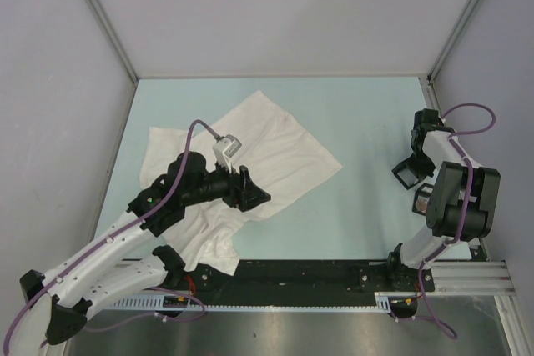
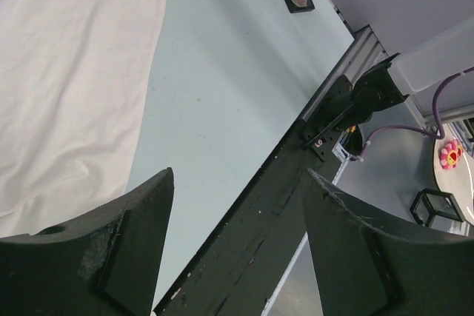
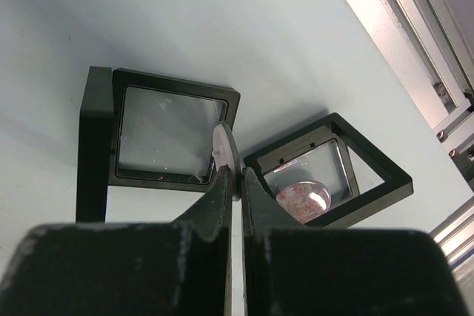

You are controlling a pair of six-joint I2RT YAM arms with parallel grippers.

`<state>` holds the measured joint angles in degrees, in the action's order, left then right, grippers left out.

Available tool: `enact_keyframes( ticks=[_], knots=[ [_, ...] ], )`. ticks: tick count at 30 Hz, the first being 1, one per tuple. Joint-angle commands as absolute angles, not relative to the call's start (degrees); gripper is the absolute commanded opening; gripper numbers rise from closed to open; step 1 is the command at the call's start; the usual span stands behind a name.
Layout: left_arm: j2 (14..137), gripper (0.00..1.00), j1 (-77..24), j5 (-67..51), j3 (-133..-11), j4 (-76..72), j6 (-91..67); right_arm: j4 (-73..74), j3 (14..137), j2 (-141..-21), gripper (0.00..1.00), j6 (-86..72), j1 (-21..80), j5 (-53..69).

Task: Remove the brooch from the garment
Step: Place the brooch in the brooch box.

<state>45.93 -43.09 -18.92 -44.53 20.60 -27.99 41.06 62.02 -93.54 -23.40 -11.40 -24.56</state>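
The garment (image 1: 267,147) is a white shirt spread crumpled on the left half of the pale table; its edge shows in the left wrist view (image 2: 67,72). My left gripper (image 1: 250,193) hovers over the garment's near right edge, jaws wide open and empty (image 2: 241,175). At the table's right side, my right gripper (image 1: 423,199) is shut (image 3: 235,175) on the brooch (image 3: 226,155), a thin round whitish disc seen edge-on. It is held just above two black display frames.
Two black frames with clear windows lie under the right gripper (image 3: 159,135) (image 3: 326,172); the right one shows a pink mottled oval (image 3: 304,196). The aluminium rail (image 1: 467,273) runs along the near edge. Off the table are a pink flower piece (image 2: 449,155) and another black frame (image 2: 437,206).
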Motion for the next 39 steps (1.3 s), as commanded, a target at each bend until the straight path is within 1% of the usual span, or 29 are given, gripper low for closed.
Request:
enact_keyframes(
  ticks=[1, 10, 14, 20, 27, 30, 34, 39],
  knots=[
    [46.1, 0.73, -42.5, -20.8, -44.1, 18.2, -27.6, 40.1, 62.0, -94.7, 0.01, -22.9, -11.0, -25.7],
    [46.2, 0.73, -42.0, -21.4, -43.8, 17.8, -27.8, 39.1, 62.0, -94.8, 0.08, -22.6, -10.8, -23.9],
    [46.3, 0.73, -41.9, -21.9, -43.7, 17.7, -27.9, 38.8, 62.1, -94.4, 0.15, -22.4, -10.9, -22.9],
    [46.1, 0.73, -41.8, -22.0, -43.3, 17.7, -28.2, 37.9, 62.0, -94.0, 0.22, -22.1, -11.0, -20.3],
    [46.1, 0.73, -41.7, -22.5, -43.0, 17.2, -28.4, 37.5, 62.1, -93.3, 0.22, -22.1, -11.1, -19.4],
    [46.1, 0.73, -41.7, -22.8, -42.7, 16.9, -28.7, 37.3, 62.0, -92.7, 0.26, -22.0, -11.2, -19.2],
    [46.1, 0.73, -41.7, -23.0, -42.5, 16.7, -28.8, 36.9, 62.1, -91.8, 0.36, -21.7, -11.2, -18.2],
    [45.9, 0.74, -41.6, -23.1, -42.3, 16.3, -28.9, 36.4, 62.0, -90.3, 0.42, -22.1, -11.3, -17.0]
  ],
)
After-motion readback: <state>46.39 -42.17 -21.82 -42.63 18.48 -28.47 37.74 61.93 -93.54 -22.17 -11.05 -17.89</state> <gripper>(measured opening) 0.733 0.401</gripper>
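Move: Just over the right edge of the open brooch box, the right hand still holds the brooch on edge. The middle of the box lies about 2 cm ahead, 1 cm left and 3 cm below. The raised lid stands some 3 cm farther out than that middle and 2 cm left of it; the second box, already filled, sits about 5 cm back and 4 cm right of the hand. From the left hand, the box is roughly 16 cm ahead, 43 cm right and 20 cm lower. Letting go of the brooch, the right fingers spread from shut to about two-fifths open, first low over the box almost in place. While they open, the hand eases some 2.5 cm forward and left, in over the box towards its raised lid, nearly level and tilting only about 5 degrees. ##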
